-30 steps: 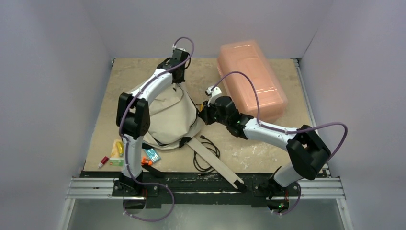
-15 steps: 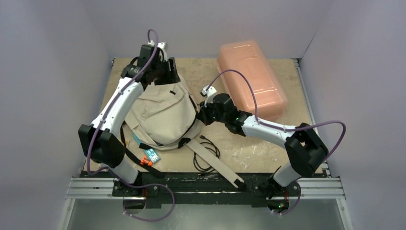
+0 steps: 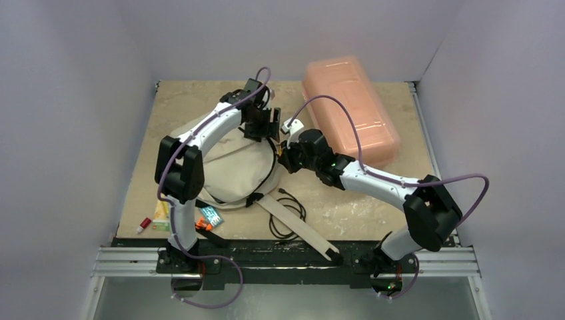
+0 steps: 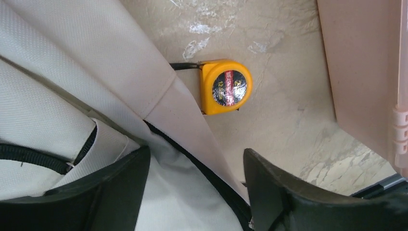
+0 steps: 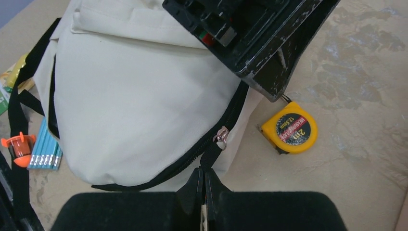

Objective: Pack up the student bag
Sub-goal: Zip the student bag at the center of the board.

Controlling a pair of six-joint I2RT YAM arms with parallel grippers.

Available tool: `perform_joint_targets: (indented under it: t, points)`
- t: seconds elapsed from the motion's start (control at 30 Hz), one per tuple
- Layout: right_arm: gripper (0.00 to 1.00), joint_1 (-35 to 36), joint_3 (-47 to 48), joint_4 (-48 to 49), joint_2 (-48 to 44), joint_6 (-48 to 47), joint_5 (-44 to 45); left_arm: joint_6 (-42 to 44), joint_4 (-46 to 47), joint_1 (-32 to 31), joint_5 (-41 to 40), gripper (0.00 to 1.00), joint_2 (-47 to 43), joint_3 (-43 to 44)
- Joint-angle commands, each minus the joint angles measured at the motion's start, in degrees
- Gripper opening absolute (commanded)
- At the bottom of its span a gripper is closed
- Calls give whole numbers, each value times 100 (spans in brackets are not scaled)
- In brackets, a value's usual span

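The beige student bag [image 3: 230,170] lies flat on the table left of centre, its black zipper running along its right edge. My right gripper [image 5: 204,174] is shut on the black zipper pull tab [image 5: 210,156], just below the metal slider [image 5: 221,136]; in the top view the right gripper [image 3: 286,159] sits at the bag's right edge. My left gripper [image 4: 195,163] hovers open over the bag's upper right edge, fabric and zipper lying between its fingers [image 4: 120,185] with nothing gripped. In the top view the left gripper [image 3: 269,125] is just beyond the right one.
A yellow tape measure [image 4: 226,86] lies on the table beside the bag's edge. A translucent pink box [image 3: 350,110] stands at the back right. Blue pencils [image 5: 43,150], an orange sharpener [image 5: 17,144], a black cable [image 3: 286,215] and a beige bag strap lie near the front.
My left gripper has opened and let go of the bag. Its arm swung out to the left, then back right over the bag's upper right edge. The right gripper has stayed shut on the pull.
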Motion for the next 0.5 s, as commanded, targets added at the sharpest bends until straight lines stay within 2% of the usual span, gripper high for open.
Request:
perform_joint_targets:
  t: [0.0, 0.1, 0.13, 0.2, 0.27, 0.4, 0.47]
  points:
    - [0, 34, 390, -232, -245, -247, 143, 451, -185, -21, 63, 63, 371, 829]
    - [0, 34, 394, -240, -276, -94, 80, 446, -8, 102, -240, 12, 422, 824]
    - [0, 52, 337, -274, -287, 7, 59, 347, 79, 217, -344, 0, 423, 842]
    - [0, 221, 72, -324, -412, 362, 127, 137, 448, 371, -554, 0, 382, 843]
    - [0, 699, -359, -175, -629, 939, 205, -85, 700, 512, -765, 0, 330, 892]
    - [0, 2036, -1161, 1192, -621, 2654, -1, -268, 699, 574, -1283, 0, 363, 1378]
    - [0, 2429, -1212, 1231, -592, 2743, 327, -204, 653, 574, -1400, 0, 361, 1556]
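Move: Just under the left hand's open fingers, about 1 cm ahead and 1 cm down, runs the far end of the bag's zippered edge; the tape measure is some 7 cm right of that hand, 4 cm back and 9 cm lower. The right hand already holds the pull tab, its slider some 3 cm ahead, 1 cm left and 1 cm down; from this hand the bag's black strap patch lies about 12 cm back, 10 cm left and 8 cm down, the tape measure 6 cm ahead, 3 cm right and 9 cm down, and the coiled cable 17 cm straight back and 10 cm down. Closing from wide open, the left fingers pinch the far end of the zippered edge, then ease about 2 cm forward and slightly left with it. The right hand first stays almost in place with its fingers shut, then sweeps quickly back and to the left, roughly 10 cm, along the zipper towards the strap patch, tilting a little as it goes. ##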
